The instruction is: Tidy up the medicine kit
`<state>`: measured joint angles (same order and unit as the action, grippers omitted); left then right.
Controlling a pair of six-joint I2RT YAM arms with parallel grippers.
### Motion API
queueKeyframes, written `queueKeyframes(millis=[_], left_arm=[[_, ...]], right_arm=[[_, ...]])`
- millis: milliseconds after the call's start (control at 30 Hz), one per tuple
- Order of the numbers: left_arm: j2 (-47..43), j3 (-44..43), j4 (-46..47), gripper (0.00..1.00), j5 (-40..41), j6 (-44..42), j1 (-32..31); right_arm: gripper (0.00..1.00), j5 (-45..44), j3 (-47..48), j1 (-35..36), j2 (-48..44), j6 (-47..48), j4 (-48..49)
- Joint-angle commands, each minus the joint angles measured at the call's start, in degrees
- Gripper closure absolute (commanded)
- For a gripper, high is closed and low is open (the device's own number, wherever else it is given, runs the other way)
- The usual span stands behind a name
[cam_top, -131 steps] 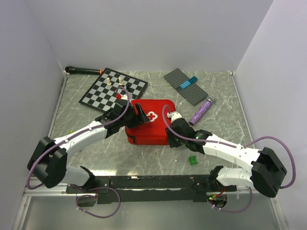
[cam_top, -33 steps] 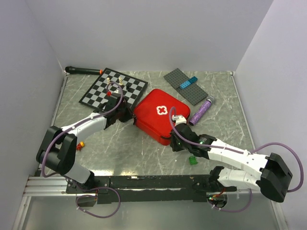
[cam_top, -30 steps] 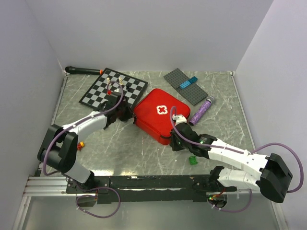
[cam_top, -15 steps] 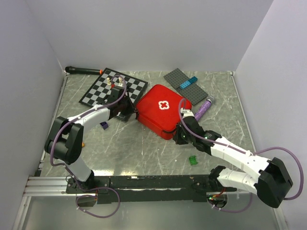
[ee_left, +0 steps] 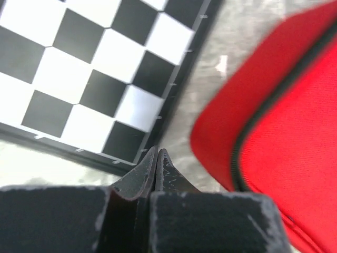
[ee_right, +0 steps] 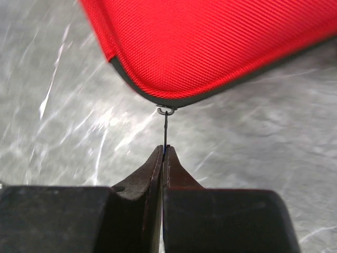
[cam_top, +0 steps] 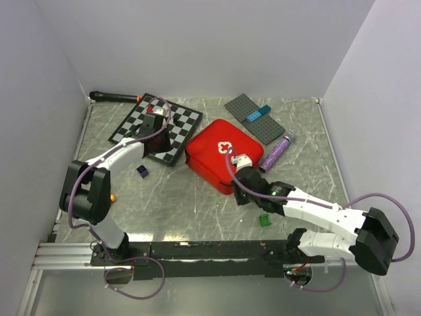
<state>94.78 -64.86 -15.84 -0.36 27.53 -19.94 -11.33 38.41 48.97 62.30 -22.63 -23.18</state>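
The medicine kit (cam_top: 209,157) is a red fabric zip case with a white cross, lying zipped shut at mid-table. My right gripper (cam_top: 238,194) sits at its near corner. In the right wrist view the gripper (ee_right: 164,148) is shut on the thin zipper pull (ee_right: 165,126) hanging from the kit's corner (ee_right: 210,47). My left gripper (cam_top: 168,153) hovers at the near corner of the chessboard, just left of the kit. In the left wrist view it (ee_left: 157,151) is shut with nothing in it, and the kit's edge (ee_left: 295,132) lies to its right.
A black-and-white chessboard (cam_top: 135,122) with a few pieces lies at back left, a black marker (cam_top: 113,97) behind it. A grey baseplate (cam_top: 260,125) with a blue brick (cam_top: 258,113) and a purple tube (cam_top: 276,151) lie right of the kit. A small green block (cam_top: 264,220) and a small purple block (cam_top: 142,171) rest nearer.
The left gripper shut fully and drew back from the kit toward the chessboard, uncovering the purple block. The kit shifted slightly, and the right gripper shut at its near corner.
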Motion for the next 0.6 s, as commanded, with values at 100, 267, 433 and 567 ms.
queueKeyframes(millis=[100,267,433,567], left_arm=[[-3.3,-1.7,-4.6,0.84,4.7,1.5,0.2],[-11.9,6.8,2.8,0.55,-5.2,8.8,0.0],[-18.8,15.6,14.8,0.39,-12.4,17.0,-6.0],[-15.3,12.6,17.6,0.37,-10.8,17.8,-14.7]], right_arm=[[1.00,-2.1,3.9,11.7,4.7,-1.9,-4.9],[1.00,-2.4,8.3,17.5,9.6,-2.9,-4.9],[1.00,-2.8,9.8,19.3,12.8,-2.8,-3.9],[1.00,-3.6,8.2,19.3,12.4,-3.0,-3.7]])
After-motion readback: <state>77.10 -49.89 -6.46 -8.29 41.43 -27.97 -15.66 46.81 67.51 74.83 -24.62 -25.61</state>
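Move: The right hand holds the zipper pull at the kit's near corner; the middle of the medicine kit lies about 14 cm ahead of that hand and 5 cm to its left, some 4 cm lower. From the same hand, the green piece sits 7 cm back and 9 cm right, the purple tube 17 cm ahead and 12 cm right. From the empty left hand the kit's middle lies 18 cm right and 2 cm back; the chessboard's middle is 8 cm ahead and 5 cm left. Left and back, nearly level, the right hand draws the zipper pull by some 9 cm in all, still pinching its cord and turning about 15 degrees counter-clockwise, then eases to a stop. The left hand, shut and off the kit, first shifts slightly left, then opens wide while swinging back, right and up towards the kit's left side, ending roughly 5 cm higher; no touch is visible. ##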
